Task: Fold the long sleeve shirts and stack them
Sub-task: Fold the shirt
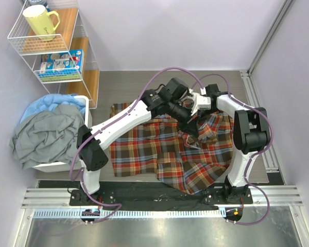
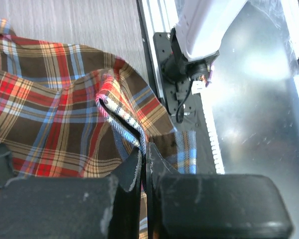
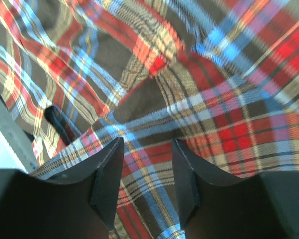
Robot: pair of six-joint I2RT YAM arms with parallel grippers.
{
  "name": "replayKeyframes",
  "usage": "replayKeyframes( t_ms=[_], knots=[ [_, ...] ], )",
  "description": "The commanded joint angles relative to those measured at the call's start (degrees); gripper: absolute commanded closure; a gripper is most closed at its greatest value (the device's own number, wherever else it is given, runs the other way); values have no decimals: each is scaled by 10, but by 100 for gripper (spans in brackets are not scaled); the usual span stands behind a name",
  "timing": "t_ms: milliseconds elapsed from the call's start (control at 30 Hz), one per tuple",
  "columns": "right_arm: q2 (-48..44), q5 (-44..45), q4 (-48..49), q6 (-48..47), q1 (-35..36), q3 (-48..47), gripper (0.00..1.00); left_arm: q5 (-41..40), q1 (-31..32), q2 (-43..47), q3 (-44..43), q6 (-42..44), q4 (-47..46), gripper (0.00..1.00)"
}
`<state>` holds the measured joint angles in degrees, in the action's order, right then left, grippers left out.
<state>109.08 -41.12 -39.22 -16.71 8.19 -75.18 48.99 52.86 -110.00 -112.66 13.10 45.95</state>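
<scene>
One long sleeve shirt, in red, brown and blue plaid, lies spread and rumpled in the middle of the table. My left gripper reaches over its far right part. In the left wrist view the left gripper is shut on a raised folded edge of the shirt. My right gripper hangs close beside it. In the right wrist view the right gripper has its jaws apart, and the plaid cloth lies flat in the gap and fills the view.
A white bin heaped with grey and blue clothes stands at the left. Behind it is a wire shelf with a yellow mug. Metal rails run along the right side. A black mat lines the near edge.
</scene>
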Motion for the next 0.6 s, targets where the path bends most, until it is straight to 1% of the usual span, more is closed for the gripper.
replayKeyframes(
  t_ms=[0,33,67,100,133,167,200,233,267,333,367,433,567],
  knots=[
    [-13,-13,-38,-26,-10,-11,45,-8,-48,46,66,-108,-87,100],
    [-16,-12,-42,-25,-17,-30,43,-12,-64,59,87,-127,-113,100],
    [-18,-11,-59,-24,-25,-44,40,-14,-81,64,105,-184,-137,100],
    [-17,-9,-69,-24,-44,-59,38,-14,-115,67,124,-207,-178,100],
    [-15,0,-81,-29,-53,-91,32,-27,-132,66,146,-225,-190,100],
    [-14,7,-101,-40,-61,-104,28,-34,-163,65,154,-243,-197,100],
    [-12,15,-110,-48,-74,-116,23,-33,-179,60,161,-271,-217,100],
    [-11,25,-128,-56,-74,-136,23,-41,-194,52,171,-286,-227,100],
    [-10,31,-138,-74,-93,-144,23,-50,-221,47,176,-297,-234,100],
    [-7,42,-161,-89,-103,-159,21,-57,-245,37,185,-329,-259,100],
    [-4,44,-169,-104,-105,-163,21,-64,-264,23,185,-331,-260,100],
    [-2,48,-190,-122,-107,-169,21,-68,-280,12,188,-331,-259,100],
    [0,75,-189,-138,-109,-168,21,-83,-318,-8,212,-331,-254,100]
  ],
)
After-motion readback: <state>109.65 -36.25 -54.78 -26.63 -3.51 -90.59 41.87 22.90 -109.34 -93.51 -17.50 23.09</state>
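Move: The left gripper already holds a fold of the shirt high above its right half. The far middle of the shirt, where this goes, lies about 24 cm ahead, 14 cm left and 22 cm below. The loose near sleeve is about 5 cm back, 2 cm right and 23 cm down; the shirt's left edge about 10 cm ahead, 33 cm left, as low. From the right gripper, low over the cloth, the shirt's far right corner is some 9 cm ahead, 18 cm right and 4 cm down. Keep the left gripper shut on the cloth and sweep it forward and left towards the far middle of the shirt, about 25 cm in all, sinking as it goes and turning some 50 degrees counter-clockwise. Meanwhile open the right gripper wide and, after a small dip back, draw it right, up and a little forward towards the far right corner, clearing the fold's way. ##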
